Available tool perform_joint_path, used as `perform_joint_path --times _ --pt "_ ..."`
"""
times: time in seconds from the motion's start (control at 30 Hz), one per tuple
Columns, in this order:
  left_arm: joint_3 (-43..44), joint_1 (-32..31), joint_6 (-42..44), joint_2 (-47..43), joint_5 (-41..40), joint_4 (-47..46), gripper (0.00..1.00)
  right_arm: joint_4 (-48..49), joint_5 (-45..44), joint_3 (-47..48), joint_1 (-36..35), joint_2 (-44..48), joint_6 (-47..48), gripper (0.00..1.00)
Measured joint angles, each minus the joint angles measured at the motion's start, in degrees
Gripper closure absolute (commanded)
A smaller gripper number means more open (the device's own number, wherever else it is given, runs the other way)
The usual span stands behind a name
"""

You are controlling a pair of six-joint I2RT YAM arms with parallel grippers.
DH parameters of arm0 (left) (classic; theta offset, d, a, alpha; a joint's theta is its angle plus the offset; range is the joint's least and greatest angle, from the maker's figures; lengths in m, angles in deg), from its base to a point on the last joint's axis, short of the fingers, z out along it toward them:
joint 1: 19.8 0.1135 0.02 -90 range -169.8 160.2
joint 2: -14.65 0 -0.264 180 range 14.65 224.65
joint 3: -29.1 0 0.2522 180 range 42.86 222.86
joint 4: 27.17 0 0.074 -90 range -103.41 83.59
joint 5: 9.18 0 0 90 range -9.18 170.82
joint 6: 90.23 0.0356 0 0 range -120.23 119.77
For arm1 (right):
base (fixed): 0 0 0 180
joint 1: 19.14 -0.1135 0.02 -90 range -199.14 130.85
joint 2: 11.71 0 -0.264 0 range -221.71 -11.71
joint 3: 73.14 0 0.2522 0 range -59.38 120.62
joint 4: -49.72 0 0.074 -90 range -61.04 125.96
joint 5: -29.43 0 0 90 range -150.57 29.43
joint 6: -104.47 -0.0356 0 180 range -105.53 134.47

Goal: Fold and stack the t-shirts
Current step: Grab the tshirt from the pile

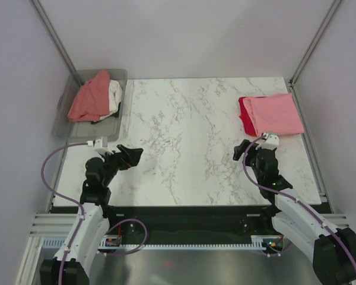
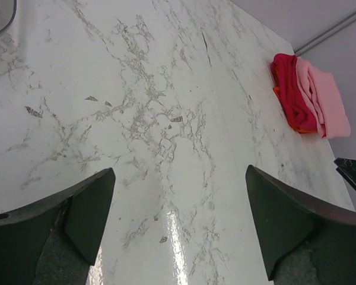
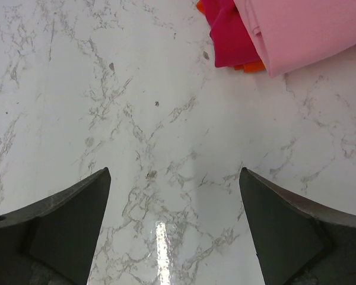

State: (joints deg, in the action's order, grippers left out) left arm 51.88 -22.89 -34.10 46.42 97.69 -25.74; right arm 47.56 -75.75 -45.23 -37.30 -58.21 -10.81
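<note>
A folded light pink t-shirt (image 1: 279, 114) lies on top of a folded bright red t-shirt (image 1: 245, 114) at the table's far right; both show in the left wrist view (image 2: 326, 101) (image 2: 291, 92) and the right wrist view (image 3: 296, 29) (image 3: 228, 35). A crumpled dusty salmon-red t-shirt (image 1: 90, 97) lies in the grey bin (image 1: 65, 122) at the far left. My left gripper (image 1: 132, 155) (image 2: 178, 196) is open and empty over bare marble. My right gripper (image 1: 242, 149) (image 3: 175, 196) is open and empty just in front of the stack.
A white and black cloth (image 1: 114, 98) lies in the bin beside the salmon-red shirt. The marble table (image 1: 190, 142) is walled by grey panels at the back and sides. A cable (image 1: 50, 172) loops by the left arm.
</note>
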Motion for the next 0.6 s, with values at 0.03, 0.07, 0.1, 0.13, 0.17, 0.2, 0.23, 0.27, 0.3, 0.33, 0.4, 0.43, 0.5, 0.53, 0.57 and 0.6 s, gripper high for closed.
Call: perform_joint_path --times 0.03,0.07,0.1,0.13,0.17,0.2,0.23,0.27,0.3,0.33,0.4,0.43,0.5,0.53,0.57,0.6 --pt "0.3 0.0 -0.4 0.4 0.1 0.1 0.02 0.0 -0.1 0.0 0.0 -0.1 0.0 0.02" --pt "1.0 0.0 -1.2 1.2 0.2 0.3 0.02 0.0 -0.2 0.0 0.0 -0.2 0.0 0.02" --pt "1.9 0.0 -2.3 2.1 0.2 0.7 0.03 0.0 -0.2 0.0 0.0 -0.2 0.0 0.02" --pt "3.7 0.0 -3.4 3.6 0.3 1.6 0.04 0.0 -0.2 0.0 0.0 -0.3 0.0 0.02" --pt "6.2 0.0 -4.5 5.1 0.1 3.4 0.04 0.0 -0.2 0.0 0.0 -0.5 0.0 0.02" --pt "9.2 0.0 -5.6 6.9 -0.4 5.3 0.04 0.0 -0.2 0.0 0.0 -0.5 0.0 0.02" --pt "12.4 0.0 -6.3 8.6 -1.2 7.8 0.03 0.0 -0.2 0.0 0.0 -0.6 0.0 0.02" --pt "16.3 0.0 -7.0 10.4 -2.5 9.9 0.02 0.0 -0.2 0.0 0.0 -0.6 0.0 0.02" --pt "20.8 0.0 -7.5 12.3 -4.3 12.9 0.02 0.0 -0.2 0.0 0.0 -0.6 0.0 0.02" --pt "25.5 0.0 -7.9 14.4 -6.2 16.0 0.02 0.0 -0.2 0.0 0.0 -0.6 0.0 0.02" --pt "37.4 0.2 -8.2 20.4 -11.1 22.1 0.02 0.0 -0.2 0.0 0.0 -0.6 0.0 0.02" --pt "42.6 0.5 -8.2 23.3 -13.4 24.3 0.02 0.0 -0.2 0.0 0.0 -0.5 0.0 0.02" --pt "52.7 1.3 -8.3 29.1 -17.7 29.0 0.02 0.0 -0.1 0.0 0.0 -0.3 0.0 0.02" --pt "57.3 2.1 -8.2 32.0 -19.6 31.3 0.03 0.0 -0.1 0.0 0.0 -0.2 0.0 0.02" --pt "61.0 3.0 -8.2 34.7 -21.4 32.6 0.04 0.0 -0.1 0.0 0.0 0.0 0.0 0.02" --pt "63.8 3.8 -8.2 36.8 -22.8 33.7 0.05 0.0 -0.1 0.0 0.0 0.1 0.0 0.02"
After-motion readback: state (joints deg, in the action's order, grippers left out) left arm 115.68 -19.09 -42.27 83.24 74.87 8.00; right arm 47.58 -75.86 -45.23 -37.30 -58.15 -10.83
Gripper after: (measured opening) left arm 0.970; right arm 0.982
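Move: The red t-shirt on the pile lies about 25 cm ahead of the left hand and some 16 cm to its left, roughly 6 cm lower. The grey tub that holds it is centred about 22 cm ahead and 17 cm left, 9 cm below; a white t-shirt shows about 24 cm ahead and 9 cm left, 7 cm below. From the right hand the red t-shirt is some 23 cm ahead and 55 cm left, 3 cm lower. The left arm swings its empty, wide-open gripper up off its waiting place above the table, climbing about 20 cm, first almost straight up and forward, then with a growing sweep to the left, so that it closes on the red t-shirt in plan while rising well above the tub's height. It goes some 13 cm forward and 8 cm left in all, gathering speed, as the hand turns nearly 30 degrees counter-clockwise and its fingers tip slightly downward, staying open and touching nothing. ##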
